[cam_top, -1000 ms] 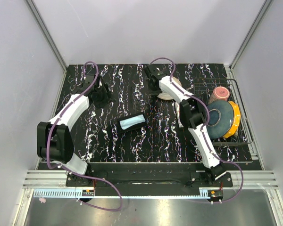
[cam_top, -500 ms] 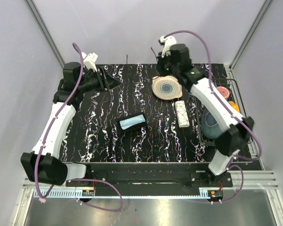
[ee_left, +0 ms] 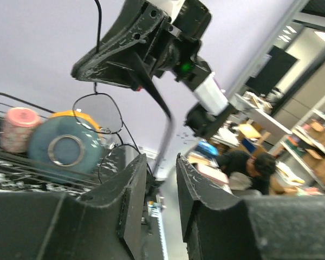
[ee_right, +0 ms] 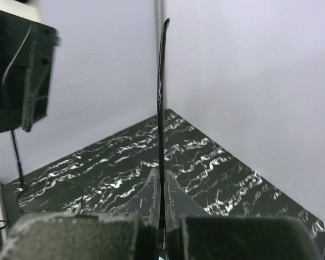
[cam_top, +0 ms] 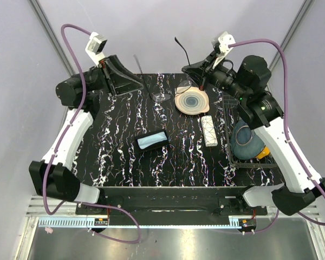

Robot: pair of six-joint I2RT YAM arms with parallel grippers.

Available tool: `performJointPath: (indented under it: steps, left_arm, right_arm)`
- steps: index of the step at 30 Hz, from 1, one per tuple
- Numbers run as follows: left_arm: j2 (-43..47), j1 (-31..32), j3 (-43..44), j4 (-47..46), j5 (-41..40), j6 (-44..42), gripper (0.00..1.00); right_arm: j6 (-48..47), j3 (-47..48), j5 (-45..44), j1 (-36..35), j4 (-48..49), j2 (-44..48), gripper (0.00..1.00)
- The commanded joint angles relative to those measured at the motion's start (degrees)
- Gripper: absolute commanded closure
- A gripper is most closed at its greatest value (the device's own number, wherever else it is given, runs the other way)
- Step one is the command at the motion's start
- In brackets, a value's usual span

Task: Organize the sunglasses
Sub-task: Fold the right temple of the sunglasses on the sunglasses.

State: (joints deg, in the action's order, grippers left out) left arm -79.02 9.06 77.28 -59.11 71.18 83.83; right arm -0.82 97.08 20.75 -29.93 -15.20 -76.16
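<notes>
The sunglasses [cam_top: 161, 98] are a thin black wire pair with clear-looking round lenses [ee_left: 97, 112], held in the air above the back of the table between my two grippers. My right gripper [cam_top: 194, 69] is shut on one temple arm [ee_right: 160, 97], which rises straight up from between its fingers [ee_right: 161, 187]. My left gripper [cam_top: 135, 85] is at the other side, its jaws a little apart. The other temple arm [ee_left: 163, 127] runs down into that gap [ee_left: 160, 165]; I see no contact with either finger.
On the marbled black table lie an open black case with a blue lining [cam_top: 152, 141], a white oblong box [cam_top: 208, 130] and a tan plate [cam_top: 192, 101]. A wire dish rack [cam_top: 231, 160] at the right holds a blue plate [cam_top: 248, 138], an orange plate [cam_top: 265, 153] and a pink cup [ee_left: 19, 127].
Both arms have risen from the table and swung back, lifting the sunglasses into the air. The left jaws have narrowed around a temple arm. The right gripper stayed shut.
</notes>
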Motion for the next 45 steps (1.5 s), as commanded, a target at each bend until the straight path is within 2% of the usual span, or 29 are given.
performJointPath:
  steps: [1, 10, 13, 14, 15, 16, 17, 18, 19, 21, 22, 26, 32, 39, 45]
  left_arm:
    - [-3.6, 5.3, 5.3, -36.3, 4.1, 22.0, 0.68]
    - [-3.2, 13.0, 4.6, -24.1, 3.2, 11.4, 0.70]
    - [-2.0, 14.0, 2.4, -10.9, 1.7, 1.4, 0.70]
    - [-1.4, 14.1, 2.0, -0.2, 1.2, -2.5, 0.69]
    - [0.3, 14.5, 2.0, 7.3, -0.3, -13.1, 0.68]
    - [1.2, 14.6, 3.4, 28.1, -2.0, -20.3, 0.62]
    - [3.1, 14.8, 5.1, 40.7, -4.5, -28.7, 0.59]
    - [3.5, 16.2, 7.6, 52.5, -11.6, -45.1, 0.54]
    - [3.9, 17.0, 12.2, 68.7, -15.0, -50.6, 0.42]
    - [4.6, 17.8, 13.2, 71.9, -18.0, -53.2, 0.33]
    - [5.0, 17.9, 12.7, 73.1, -19.2, -53.2, 0.23]
    - [6.3, 18.3, 12.4, 80.2, -26.8, -56.7, 0.08]
    - [4.7, 19.2, 13.1, 83.3, -29.7, -58.3, 0.07]
    - [1.5, 19.9, 16.6, 88.0, -27.3, -63.4, 0.06]
    - [5.5, 19.5, 19.5, 92.0, -34.2, -67.7, 0.01]
  right_arm:
    - [0.5, -1.8, 8.6, 0.2, 5.0, 2.2, 1.00]
    - [2.9, -2.3, 13.6, 0.1, 5.1, 2.4, 1.00]
    - [3.4, -2.8, 15.3, 0.2, 5.7, 2.9, 1.00]
    - [3.5, -2.9, 15.7, 0.2, 6.0, 3.1, 1.00]
    - [3.6, -3.2, 16.3, 0.1, 6.5, 3.3, 1.00]
    - [3.6, -3.4, 16.5, 0.1, 6.8, 3.9, 1.00]
    - [3.5, -3.6, 16.6, 0.1, 7.0, 4.1, 1.00]
    - [3.5, -3.6, 16.9, 0.1, 7.3, 4.2, 1.00]
    - [3.4, -3.6, 17.2, 0.1, 7.1, 4.2, 1.00]
    - [2.8, -3.6, 17.5, 0.1, 6.9, 4.1, 1.00]
    - [2.7, -3.6, 17.6, 0.1, 6.9, 4.0, 1.00]
    - [2.1, -3.9, 18.0, 0.1, 7.6, 4.2, 1.00]
    - [2.1, -4.3, 19.8, 0.1, 9.1, 3.5, 1.00]
    - [1.5, -5.2, 21.3, -0.7, 9.7, 1.8, 1.00]
    - [1.1, -7.2, 18.0, -0.7, 10.9, 2.5, 1.00]
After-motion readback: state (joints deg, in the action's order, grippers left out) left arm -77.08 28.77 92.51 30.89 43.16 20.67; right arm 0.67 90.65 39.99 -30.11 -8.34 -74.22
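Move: The free temple of the sunglasses rises past the left fingertips, its middle about 4 cm to their right, 1 cm ahead and 2 cm higher. The lenses hang some 12 cm to the left hand's right, 1 cm back and 6 cm below. The right gripper, shut on the other temple, is about 17 cm to the left hand's right, 5 cm ahead and level. From the right hand, the free temple lies roughly 13 cm left, 4 cm back and 2 cm up. Draw the left gripper back about 6 cm and rightward alongside the free temple, turning it slightly clockwise. Then bring it forward again and down some 9 cm towards the lenses, spreading the fingers wide and tipping them downward, to straddle the temple. Keep the right gripper shut on the other temple, easing it back and left while turning counter-clockwise about 20 degrees. ##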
